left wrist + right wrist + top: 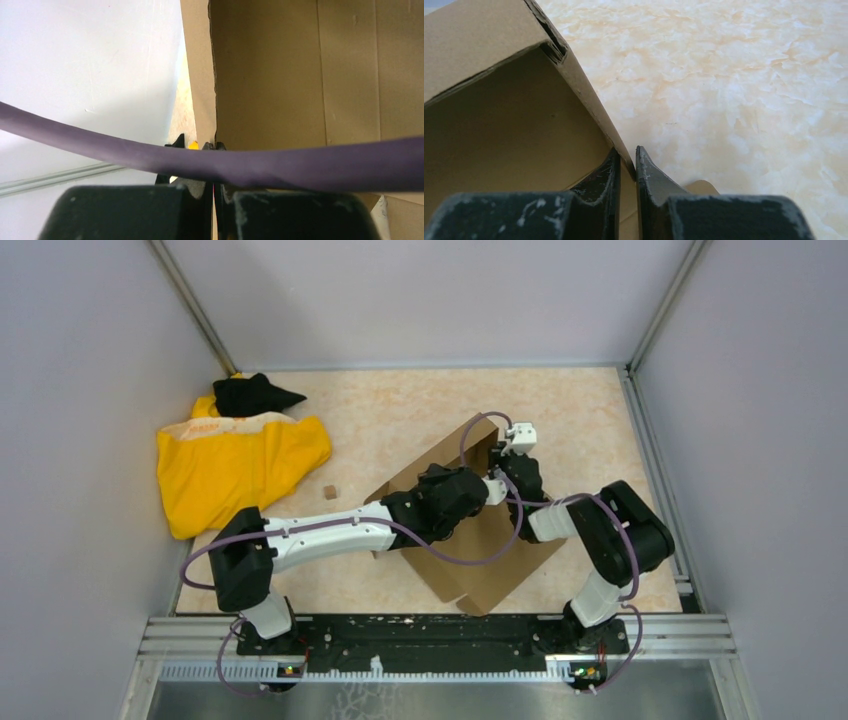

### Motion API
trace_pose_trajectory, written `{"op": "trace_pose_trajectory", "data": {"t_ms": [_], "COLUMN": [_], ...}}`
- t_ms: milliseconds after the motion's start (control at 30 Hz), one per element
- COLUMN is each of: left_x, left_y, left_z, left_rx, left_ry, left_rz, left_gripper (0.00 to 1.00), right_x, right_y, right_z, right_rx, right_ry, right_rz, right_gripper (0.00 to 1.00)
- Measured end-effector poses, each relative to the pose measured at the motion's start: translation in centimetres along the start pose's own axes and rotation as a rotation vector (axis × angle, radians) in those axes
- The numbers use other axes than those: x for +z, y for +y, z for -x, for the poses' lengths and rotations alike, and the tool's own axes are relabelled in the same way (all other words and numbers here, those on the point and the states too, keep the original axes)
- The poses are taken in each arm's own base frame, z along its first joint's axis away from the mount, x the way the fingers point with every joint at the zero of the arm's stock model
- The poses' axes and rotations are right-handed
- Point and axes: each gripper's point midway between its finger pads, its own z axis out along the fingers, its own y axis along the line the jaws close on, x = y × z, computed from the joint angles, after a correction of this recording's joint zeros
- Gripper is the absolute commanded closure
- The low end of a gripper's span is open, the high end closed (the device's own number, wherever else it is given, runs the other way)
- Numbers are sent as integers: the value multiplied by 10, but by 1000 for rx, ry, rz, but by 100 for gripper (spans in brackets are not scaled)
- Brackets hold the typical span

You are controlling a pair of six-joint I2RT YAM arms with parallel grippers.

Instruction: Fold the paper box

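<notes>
The paper box (490, 565) is a brown corrugated sheet lying at mid-table, with one wall raised along its far left side. My right gripper (498, 453) is at the far end of that wall. In the right wrist view it (628, 155) is shut on the wall's edge (589, 107), which runs down between the two fingers. My left arm reaches across to the box's middle, and its gripper (445, 502) is over the cardboard. In the left wrist view that gripper (214, 146) is shut, its tips at a slit between two panels of the box (280, 75).
A yellow cloth (235, 465) with a black cloth (255, 395) on it lies at the far left. A tiny brown scrap (329, 492) sits between cloth and box. Grey enclosure walls surround the table. A purple cable (300, 165) crosses the left wrist view.
</notes>
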Motion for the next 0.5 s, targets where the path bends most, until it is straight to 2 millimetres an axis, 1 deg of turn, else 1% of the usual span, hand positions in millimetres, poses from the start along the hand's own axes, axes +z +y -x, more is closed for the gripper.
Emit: {"op": "trace_pose_trajectory", "data": {"t_ms": [33, 100, 167, 267, 367, 500], "left_x": [0, 0, 0, 0, -2, -9], "left_y": [0, 0, 0, -3, -5, -8], "left_z": [0, 1, 2, 5, 9, 14], "left_rx": [0, -3, -7, -18, -40, -79], "left_ry": [-1, -5, -9, -21, -36, -69], "left_rz": [0, 0, -3, -23, -59, -108], "left_gripper": [99, 89, 83, 78, 71, 68], "right_x": [0, 0, 0, -1, -4, -8], "right_y": [-1, -2, -3, -5, -11, -19], "right_z": [0, 1, 2, 3, 1, 0], "right_rx": [1, 3, 3, 6, 6, 15], "right_ry": [-2, -8, -11, -21, -25, -37], "right_rz": [-7, -19, -25, -33, -54, -78], "right_gripper": [94, 94, 94, 94, 93, 93]}}
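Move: My left hand already pinches the upper edge of the box's far wall. From that hand the box's far right corner lies about 9 cm ahead and 11 cm right, and the wall's left end some 6 cm back and 13 cm left. The box base's middle is roughly 11 cm back, 8 cm right and 17 cm below it. My right hand already pinches the box's right side panel, with that corner about 6 cm ahead, 1 cm left and 4 cm above. I open my left fingers to about a third and let go of the far wall's edge, drawing the hand some 2 cm right and back to the wall's inner side, with a slight tilt downward. My right hand keeps its pinch on the side panel and carries it about 2 cm to the right, turning a little clockwise. ##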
